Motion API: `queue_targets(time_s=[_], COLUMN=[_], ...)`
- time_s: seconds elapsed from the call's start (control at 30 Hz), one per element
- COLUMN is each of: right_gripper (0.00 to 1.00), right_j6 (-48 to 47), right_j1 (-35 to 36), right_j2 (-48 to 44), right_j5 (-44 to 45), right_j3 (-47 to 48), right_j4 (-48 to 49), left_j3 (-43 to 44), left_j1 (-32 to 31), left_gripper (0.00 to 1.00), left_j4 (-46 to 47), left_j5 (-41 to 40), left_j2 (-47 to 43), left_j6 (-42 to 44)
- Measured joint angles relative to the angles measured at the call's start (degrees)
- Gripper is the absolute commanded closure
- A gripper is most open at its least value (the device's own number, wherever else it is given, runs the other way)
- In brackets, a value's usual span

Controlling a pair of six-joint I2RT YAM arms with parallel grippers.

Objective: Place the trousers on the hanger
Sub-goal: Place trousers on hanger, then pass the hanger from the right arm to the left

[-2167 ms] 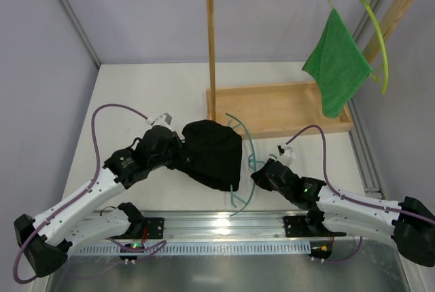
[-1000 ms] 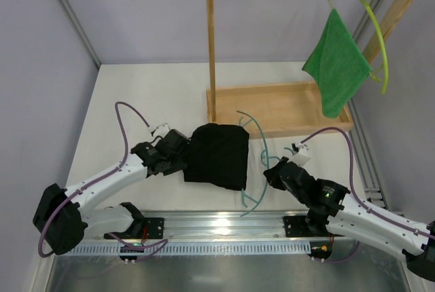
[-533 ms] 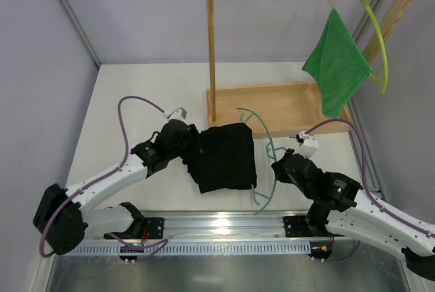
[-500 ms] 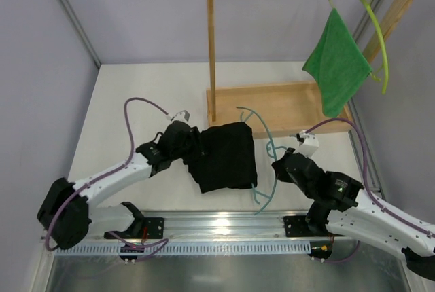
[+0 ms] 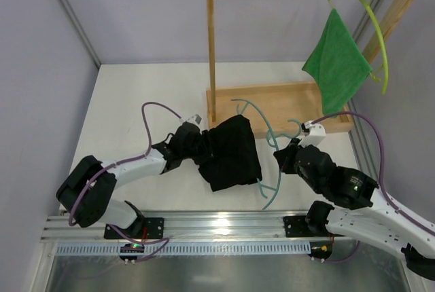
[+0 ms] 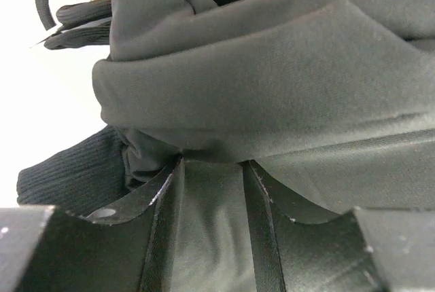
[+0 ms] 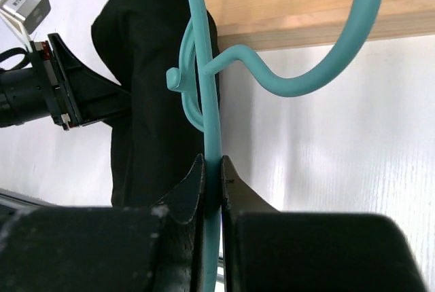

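Note:
The black trousers (image 5: 231, 153) hang bunched in a thick fold over the table, and my left gripper (image 5: 202, 144) is part open at their left edge. In the left wrist view the fabric (image 6: 272, 68) fills the frame and a fold sits between the parted fingers (image 6: 163, 200) of that gripper (image 6: 211, 193). The teal hanger (image 5: 279, 185) stands on edge just right of the trousers, its hook (image 7: 299, 81) toward the wooden tray. My right gripper (image 5: 282, 159) is shut on the hanger's thin bar (image 7: 204, 68); the jaws (image 7: 212, 170) pinch it tight. The trousers (image 7: 146, 88) lie just left of the bar.
A wooden rack with a tray base (image 5: 285, 105) stands at the back right. A green cloth (image 5: 338, 64) hangs from a yellow-green hanger (image 5: 377, 27) on its top rod. A metal rail (image 5: 224, 227) runs along the near edge.
My left arm has stretched out to the right and carried the trousers right and down. My right gripper has lifted the hanger toward the tray and swung its hook that way.

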Motion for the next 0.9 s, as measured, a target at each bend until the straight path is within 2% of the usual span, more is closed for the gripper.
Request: queue_targets(time_s=[0.2,0.3,0.43,0.57,0.73,0.9], right_gripper=[0.96,0.96,0.96,0.96,0.96,0.96], right_j6=[-4.04,-6.01,-7.85,-9.09,-10.34,-11.02], right_j1=[0.0,0.0,0.0,0.0,0.0,0.0], right_j2=[4.68,6.97,7.17,7.17,7.67,8.44], right_j5=[2.32,3.26,3.69,4.15,4.33,4.22], right_j3=[8.28,13.11,15.78,16.46,16.59,17.18], right_j4=[-5.73,-8.85,-10.29,-11.37,-11.39,-11.28], left_j3=[3.23,4.31,7.41,14.71,20.13,22.67], left_j1=[-0.11,-0.11,-0.11,-0.11,-0.11,-1.11], left_gripper=[0.54,0.46,0.39,0.29,0.23,0.18], left_j4=[-1.77,-3.93,-9.77,-13.7,-9.29,-2.99], left_j5=[0.17,0.13,-0.13,-0.52,1.38,4.13], left_j2=[1.92,1.01,-4.0,-11.3,-17.07,-10.05], left_j6=[0.15,0.22,1.14,1.18,-5.11,-13.81])
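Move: The trousers, draped over the hanger, have their middle about 8 cm to the right of the left hand, level with it fore and aft and slightly above; its half-open fingers are at their left edge. The foot of the rack post stands some 16 cm straight ahead and 7 cm lower. From the right hand, which holds the hanger, the trousers lie roughly 15 cm left, 5 cm ahead and 9 cm lower, and the wooden tray about 24 cm ahead, 5 cm right and 20 cm below. The trousers are left hanging as the left fingers come free of their left edge and, after lingering low, shoot up some 25 cm, opening wide and tipping up about 30 degrees towards level, then start to the right above the cloth. The right hand keeps its pinch on the hanger and raises it, edging right and rolling slightly with its left side dropping, then holds it up. ##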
